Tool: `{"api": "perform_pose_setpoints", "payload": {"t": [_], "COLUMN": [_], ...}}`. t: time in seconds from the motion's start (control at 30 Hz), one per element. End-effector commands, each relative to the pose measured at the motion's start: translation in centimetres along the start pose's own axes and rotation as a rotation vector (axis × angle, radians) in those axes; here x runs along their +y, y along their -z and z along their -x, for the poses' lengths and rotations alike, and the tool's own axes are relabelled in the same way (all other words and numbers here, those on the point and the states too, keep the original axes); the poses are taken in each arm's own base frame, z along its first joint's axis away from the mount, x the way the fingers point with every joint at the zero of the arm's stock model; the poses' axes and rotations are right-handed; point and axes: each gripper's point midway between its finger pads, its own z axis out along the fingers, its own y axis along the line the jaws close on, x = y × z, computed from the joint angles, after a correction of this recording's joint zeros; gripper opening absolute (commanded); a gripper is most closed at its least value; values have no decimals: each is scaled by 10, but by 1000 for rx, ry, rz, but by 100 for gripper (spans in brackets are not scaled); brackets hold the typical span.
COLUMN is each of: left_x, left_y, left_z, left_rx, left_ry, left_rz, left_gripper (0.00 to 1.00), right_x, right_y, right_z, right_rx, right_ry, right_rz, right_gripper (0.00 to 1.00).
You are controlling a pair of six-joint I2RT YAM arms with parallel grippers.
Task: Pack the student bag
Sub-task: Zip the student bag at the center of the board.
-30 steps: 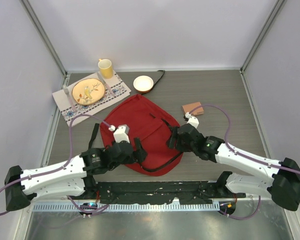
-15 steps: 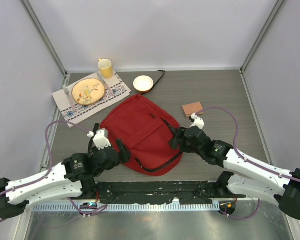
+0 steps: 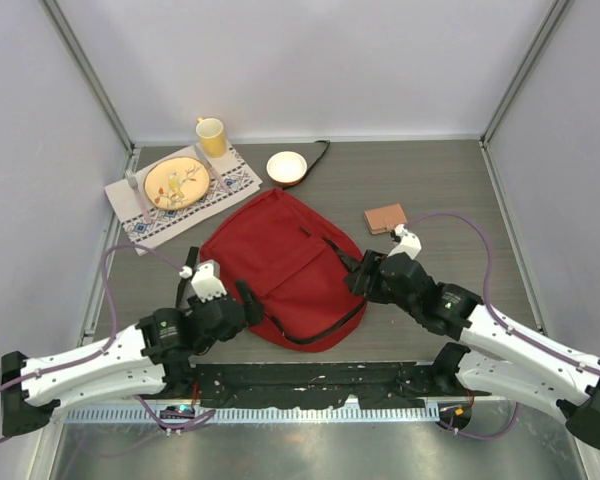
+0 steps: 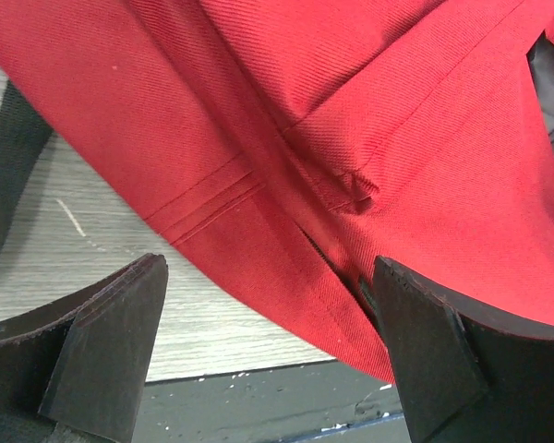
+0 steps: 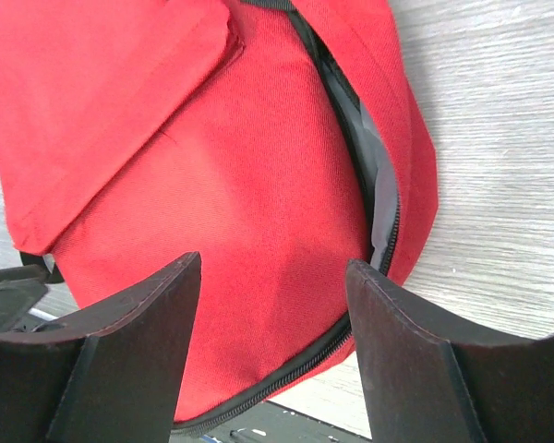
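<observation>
The student bag [image 3: 280, 255] is a large dark-red backpack lying flat mid-table; its zipper gapes along the right side and shows grey lining [image 5: 380, 189]. My left gripper [image 3: 248, 300] is at the bag's near-left edge, jaws wide open. In the left wrist view the left gripper [image 4: 268, 355] straddles the red fabric [image 4: 351, 138], whose hem sits by the right finger. My right gripper [image 3: 356, 272] hovers at the bag's right edge, also open. In the right wrist view the right gripper [image 5: 272, 355] frames the bag [image 5: 212, 166] and its black zipper line, gripping nothing.
A small brown book [image 3: 385, 217] lies to the right of the bag. At the back are a white bowl [image 3: 286, 166], a yellow mug [image 3: 211, 135] and a plate [image 3: 175, 182] with cutlery on a patterned mat. A black bag strap [image 3: 187, 270] trails left.
My left gripper has drawn back to the left, off the bag's near part, and opened wider. The right gripper has shifted slightly right. The bag's near edge looks unchanged.
</observation>
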Motion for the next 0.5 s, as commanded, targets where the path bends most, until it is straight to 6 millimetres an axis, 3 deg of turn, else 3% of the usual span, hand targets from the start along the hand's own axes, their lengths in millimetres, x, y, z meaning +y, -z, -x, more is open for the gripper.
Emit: {"api": "perform_pose_setpoints", "payload": {"t": [0.0,0.17,0.3,0.37,0.47], "left_x": [-31,-40,-61,-62,-62], "left_y": [-9,-22,-26,-30,-37], "left_z": [9,3,9,12,13], "left_rx": [-40,-5,-20,-23,-22], "left_ry": [38,10,49,60,76], "left_rz": [-52,-62,-146,-150,-140], "left_gripper": [94,94,96,96,88], "right_x": [0,-10,-13,-16,-21], "right_y": [21,30,34,34,35], "right_z": [31,33,33,32,27], "right_rx": [-114,-138,-147,-147,-127], "right_ry": [-17,-42,-54,-52,-48], "right_rz": [-16,-35,-32,-41,-56], "right_gripper": [69,69,69,69,69]}}
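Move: The zipper pull, at the left end of the student bag's open zipper, lies about 5 cm to the right of the left gripper, 4 cm back and some 6 cm below. The left end of the pocket seam is 3 cm to its right, level with it, and the black strap about 14 cm left and 5 cm ahead. From the right gripper the pull is roughly 17 cm left and 9 cm back; the zipper's right bend is 2 cm right and 3 cm back, the brown wallet 6 cm right and 12 cm ahead. Bring the left gripper, fingers kept wide open, about 4 cm right and 3 cm forward over the bag's lower left part and the pocket seam, dipping a centimetre before coming back up to its starting height. Meanwhile draw the right gripper some 3 cm right and 2 cm up, clear above the bag's right side, its opening unchanged. ##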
